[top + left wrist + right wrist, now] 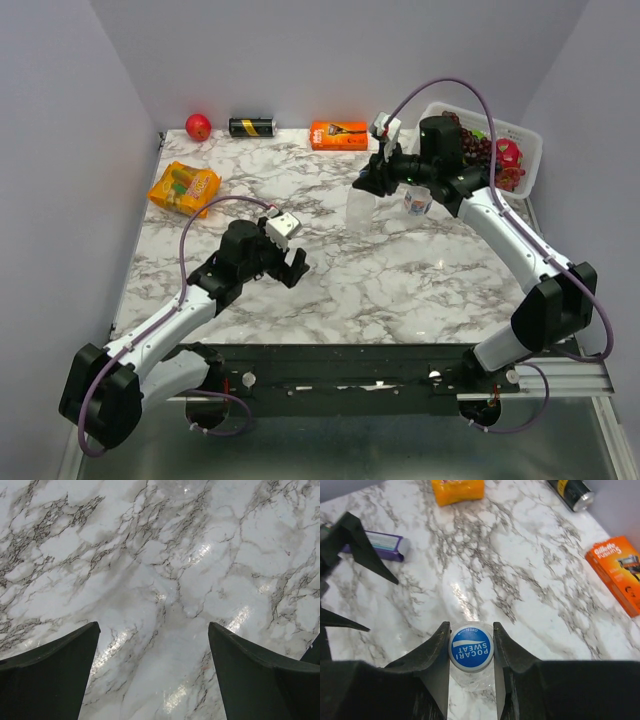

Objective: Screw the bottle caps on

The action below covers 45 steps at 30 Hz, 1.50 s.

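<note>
A blue bottle cap [471,648] printed "Pocari Sweat" sits on the mouth of a clear bottle [475,679] that stands upright on the marble table [400,290]. My right gripper [470,626] is shut on that cap, one finger pressed against each side. From above, this bottle [360,210] stands right under the right gripper [368,185]. A second bottle [418,200] with a pale label stands just to its right, partly behind the right arm. My left gripper [153,625] is open over bare marble, at mid-left [293,266] on the table.
Along the back stand a red apple [198,126], a black-and-yellow can [252,127] and an orange razor box [338,134]. An orange snack bag [184,187] lies at the left. A white basket [525,140] of fruit sits at the back right. A purple box [382,544] lies beyond the left fingers.
</note>
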Each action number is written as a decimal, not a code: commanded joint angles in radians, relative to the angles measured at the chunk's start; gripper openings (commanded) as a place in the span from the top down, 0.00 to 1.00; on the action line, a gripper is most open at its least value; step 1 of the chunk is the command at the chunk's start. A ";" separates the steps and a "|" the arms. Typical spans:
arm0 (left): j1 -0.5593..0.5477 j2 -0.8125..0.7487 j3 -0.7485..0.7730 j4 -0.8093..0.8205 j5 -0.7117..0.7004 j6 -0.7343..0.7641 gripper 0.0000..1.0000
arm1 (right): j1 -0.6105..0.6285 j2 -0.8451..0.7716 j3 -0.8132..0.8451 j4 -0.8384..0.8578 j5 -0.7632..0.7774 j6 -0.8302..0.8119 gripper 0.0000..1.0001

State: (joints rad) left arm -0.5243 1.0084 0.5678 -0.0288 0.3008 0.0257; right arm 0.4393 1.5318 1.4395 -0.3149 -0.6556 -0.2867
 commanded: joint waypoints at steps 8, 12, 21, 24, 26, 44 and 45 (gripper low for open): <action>0.026 0.004 0.000 -0.010 -0.031 0.026 0.01 | -0.070 0.083 -0.051 0.114 0.037 -0.037 0.89; 0.038 0.007 -0.002 -0.013 -0.028 0.028 0.01 | -0.071 0.096 -0.085 0.164 0.008 -0.046 0.86; 0.124 0.024 -0.003 0.016 0.026 -0.004 0.01 | -0.073 0.122 -0.122 0.270 -0.013 -0.032 0.78; 0.168 0.024 -0.011 0.024 0.047 -0.023 0.01 | -0.071 0.134 -0.125 0.284 -0.015 -0.029 0.77; 0.185 0.021 -0.016 0.024 0.055 -0.050 0.01 | -0.071 0.139 -0.128 0.292 -0.013 -0.025 0.77; 0.270 0.001 -0.019 0.024 0.100 -0.066 0.01 | -0.071 0.148 -0.185 0.307 0.024 -0.034 0.39; 0.273 0.001 -0.020 0.024 0.103 -0.066 0.01 | -0.071 0.146 -0.185 0.306 0.022 -0.032 0.37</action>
State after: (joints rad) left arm -0.2642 1.0283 0.5617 -0.0250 0.3622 -0.0261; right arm 0.3714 1.6756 1.2694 -0.0307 -0.6426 -0.3138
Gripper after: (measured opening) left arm 0.985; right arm 0.599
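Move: The right hand grips the capped bottle by its blue cap. The bare table spot it is taken to lies about 5 cm ahead, 1 cm right and some 28 cm below the hand. The other bottle stands about 6 cm ahead and 16 cm to the right, its middle 18 cm below. The orange box lies roughly 30 cm ahead and 4 cm left, 26 cm below. From the empty left hand, the spot is some 16 cm ahead, 16 cm right and 13 cm below. Downward by about 8 cm and forward by 5, with a slight drift right, the right hand lowers the hanging bottle to the bare marble left of the other bottle, slowing for the last 2 cm. Its fingers then open and let go of the cap. Meanwhile the empty, open left hand backs away leftward some 6 cm and forward 4, turning about 13 degrees counter-clockwise. ##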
